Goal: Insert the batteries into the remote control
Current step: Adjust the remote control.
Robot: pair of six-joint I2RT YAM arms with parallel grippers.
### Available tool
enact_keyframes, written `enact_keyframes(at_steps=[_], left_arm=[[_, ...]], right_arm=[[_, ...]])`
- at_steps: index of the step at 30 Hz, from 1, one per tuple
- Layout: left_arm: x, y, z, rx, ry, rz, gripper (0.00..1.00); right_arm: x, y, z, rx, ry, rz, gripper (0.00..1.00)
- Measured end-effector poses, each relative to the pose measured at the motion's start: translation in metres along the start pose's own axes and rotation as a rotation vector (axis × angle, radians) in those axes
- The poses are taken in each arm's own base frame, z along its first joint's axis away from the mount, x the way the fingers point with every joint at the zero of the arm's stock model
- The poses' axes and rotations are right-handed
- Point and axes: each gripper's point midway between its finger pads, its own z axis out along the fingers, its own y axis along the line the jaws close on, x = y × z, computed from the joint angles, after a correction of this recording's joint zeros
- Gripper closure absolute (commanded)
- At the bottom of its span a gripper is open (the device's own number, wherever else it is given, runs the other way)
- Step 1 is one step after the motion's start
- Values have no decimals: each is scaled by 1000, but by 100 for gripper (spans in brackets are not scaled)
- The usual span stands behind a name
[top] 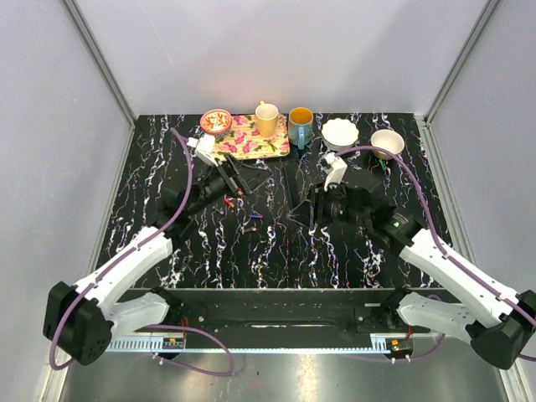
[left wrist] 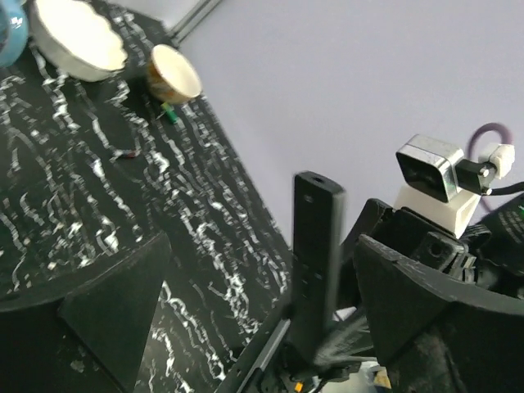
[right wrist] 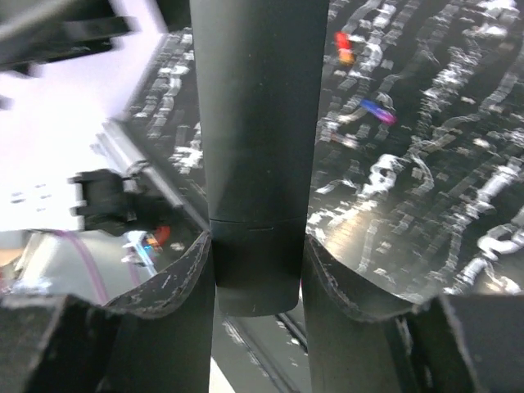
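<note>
The remote control (right wrist: pixel 258 123) is a slim black bar, and my right gripper (right wrist: pixel 258 254) is shut on its lower end. From the left wrist it stands upright as a black remote control (left wrist: pixel 315 262) between the wide-apart fingers (left wrist: pixel 123 303) of my left gripper (left wrist: pixel 258 286), which is open and does not touch it. From above, the left gripper (top: pixel 239 176) and right gripper (top: pixel 314 209) face each other mid-table; the remote is hard to pick out against the black top. Batteries (top: pixel 254 219) lie loose on the table between the arms, and two batteries (right wrist: pixel 377 110) show beyond the remote.
Along the back edge stand a floral tray (top: pixel 251 138), a red bowl (top: pixel 216 121), a yellow mug (top: pixel 266 119), a blue mug (top: pixel 301 126), a white bowl (top: pixel 340 132) and a small cup (top: pixel 387 142). Grey walls enclose the black marbled table (top: pixel 167 251).
</note>
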Motion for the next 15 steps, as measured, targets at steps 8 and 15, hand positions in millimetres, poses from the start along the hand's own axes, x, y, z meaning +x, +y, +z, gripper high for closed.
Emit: enact_keyframes(at_steps=[8, 15], left_arm=[[26, 2, 7, -234, 57, 84, 1], [63, 31, 17, -367, 175, 107, 8]], right_arm=[[28, -46, 13, 290, 127, -101, 100], [26, -48, 13, 337, 136, -138, 100]])
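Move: The remote control stands slanting up from the right fingers, its middle about 5 cm ahead and 3 cm above the right hand. From the left hand that middle is some 9 cm right and 3 cm back, about 2 cm lower. On the table, some 27 cm below the left hand, the blue battery lies about 3 cm back and 1 cm left; the red battery, 10 cm left and 1 cm ahead. Left hand, open, sinks 6 cm and right towards the remote, while the right lowers it 5 cm, tipping 20 degrees. ##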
